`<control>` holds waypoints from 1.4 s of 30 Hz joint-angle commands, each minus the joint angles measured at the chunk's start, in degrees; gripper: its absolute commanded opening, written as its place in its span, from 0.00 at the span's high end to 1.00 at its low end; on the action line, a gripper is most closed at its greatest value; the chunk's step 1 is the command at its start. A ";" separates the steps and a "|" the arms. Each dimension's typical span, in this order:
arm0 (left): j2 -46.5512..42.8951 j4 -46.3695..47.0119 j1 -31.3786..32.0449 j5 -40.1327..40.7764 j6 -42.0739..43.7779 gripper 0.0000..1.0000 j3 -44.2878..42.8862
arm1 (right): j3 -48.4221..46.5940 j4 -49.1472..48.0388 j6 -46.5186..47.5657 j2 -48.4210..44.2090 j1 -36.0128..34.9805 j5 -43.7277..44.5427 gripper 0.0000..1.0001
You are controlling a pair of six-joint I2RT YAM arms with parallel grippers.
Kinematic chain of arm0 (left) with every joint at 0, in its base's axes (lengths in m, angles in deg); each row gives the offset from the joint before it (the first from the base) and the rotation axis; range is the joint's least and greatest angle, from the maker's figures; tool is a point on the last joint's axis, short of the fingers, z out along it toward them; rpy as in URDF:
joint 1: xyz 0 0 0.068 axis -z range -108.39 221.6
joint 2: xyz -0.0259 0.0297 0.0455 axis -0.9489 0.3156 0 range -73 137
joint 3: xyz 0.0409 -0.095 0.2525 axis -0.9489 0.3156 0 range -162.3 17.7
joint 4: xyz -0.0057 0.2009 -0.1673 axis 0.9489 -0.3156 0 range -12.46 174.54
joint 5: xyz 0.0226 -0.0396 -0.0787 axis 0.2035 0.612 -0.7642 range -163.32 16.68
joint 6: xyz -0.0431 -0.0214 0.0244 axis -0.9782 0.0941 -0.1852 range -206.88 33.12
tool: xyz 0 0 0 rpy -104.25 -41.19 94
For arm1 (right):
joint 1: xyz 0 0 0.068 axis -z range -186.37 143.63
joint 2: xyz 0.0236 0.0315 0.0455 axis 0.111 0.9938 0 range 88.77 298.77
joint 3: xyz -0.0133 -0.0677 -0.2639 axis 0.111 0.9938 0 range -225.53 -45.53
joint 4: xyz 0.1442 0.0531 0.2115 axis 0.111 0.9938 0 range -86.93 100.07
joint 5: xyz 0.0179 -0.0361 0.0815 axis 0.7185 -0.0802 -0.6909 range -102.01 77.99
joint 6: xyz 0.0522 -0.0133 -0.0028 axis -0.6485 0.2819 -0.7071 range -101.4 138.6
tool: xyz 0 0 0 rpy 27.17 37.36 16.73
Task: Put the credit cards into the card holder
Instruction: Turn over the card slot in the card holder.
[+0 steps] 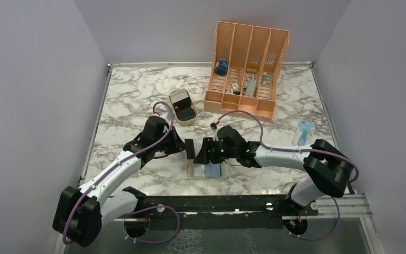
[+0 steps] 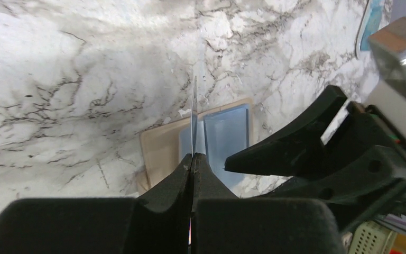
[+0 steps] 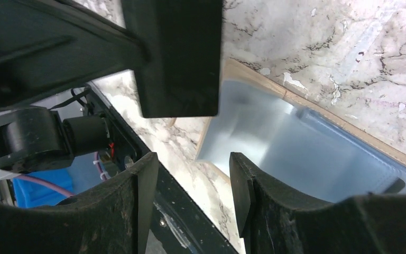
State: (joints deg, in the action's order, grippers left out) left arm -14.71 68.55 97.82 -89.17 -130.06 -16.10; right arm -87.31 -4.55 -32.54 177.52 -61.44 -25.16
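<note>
The card holder (image 1: 205, 172) lies open near the table's front edge, a tan wallet with light-blue inner pockets. My left gripper (image 1: 186, 148) is shut on a black credit card (image 1: 191, 150) and holds it upright just above the wallet's left side. In the left wrist view the card (image 2: 194, 114) shows edge-on between my shut fingers (image 2: 193, 159), above the wallet (image 2: 224, 135). My right gripper (image 1: 205, 153) is open and empty just over the wallet's far edge. In the right wrist view it (image 3: 193, 172) hangs open over the blue pocket (image 3: 306, 151), with the black card (image 3: 177, 58) in front.
A tan oval tray (image 1: 175, 97) with a dark flat thing in it sits behind the left gripper. A big orange slotted organizer (image 1: 246, 69) stands at the back. A small flat clear pack with a pale-blue thing in it lies at the right. Walls close in on three sides.
</note>
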 commanded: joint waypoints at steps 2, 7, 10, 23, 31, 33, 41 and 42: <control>3.08 6.18 0.05 -5.82 0.26 1.00 4.20 | 0.03 4.08 2.87 -5.22 -0.30 2.34 0.48; 6.39 6.10 -0.02 -4.10 1.46 1.00 5.46 | 0.28 10.65 3.86 -11.41 -0.29 8.38 0.46; 7.97 4.64 -0.02 -1.91 2.60 1.00 4.99 | 1.44 13.74 3.82 -13.40 -0.30 13.25 0.42; 7.55 3.51 0.03 -0.64 3.19 1.00 4.79 | 3.80 15.39 0.60 -9.25 -0.26 18.58 0.41; 7.22 3.50 -0.01 -0.73 3.10 1.00 5.04 | 4.60 11.84 0.16 -5.84 -0.25 16.29 0.42; 7.20 3.50 0.03 -0.67 2.97 1.00 5.19 | 4.69 11.10 0.19 -5.38 -0.27 15.71 0.42; 7.11 3.93 -0.01 -0.82 2.82 1.00 5.67 | 5.68 7.49 0.32 -4.79 -0.27 13.11 0.45; 7.07 4.08 0.04 -0.77 2.76 1.00 5.75 | 5.56 7.52 0.27 -4.76 -0.30 13.10 0.45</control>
State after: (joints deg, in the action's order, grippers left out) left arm -6.74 72.55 97.82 -91.75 -128.29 -10.97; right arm -82.29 5.90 -32.08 171.81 -61.44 -10.60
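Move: The blue slot on the holder's right side lies roughly 6 cm to the right of the right hand, 3 cm nearer the base and 6 cm below. The white slot is to its left, about level left-right with this hand, 3 cm back and 6 cm down; the black card hangs some 3 cm left, 3 cm ahead and 3 cm higher. From the left hand, which grips that card, the white slot lies about 6 cm right, 7 cm back and 10 cm below. Above the blue slot the right hand, leaving the white one, arcs up about 4 cm, then right some 7 cm and down onto its outer part, fingers kept half open and tipping about 15 degrees further down; it ends with a slight creep back left, one finger seemingly against the slot's free edge. The left hand, keeping its pinch on the black card, sinks about 6 cm and draws back 2 cm towards the holder's left side, then holds still. ##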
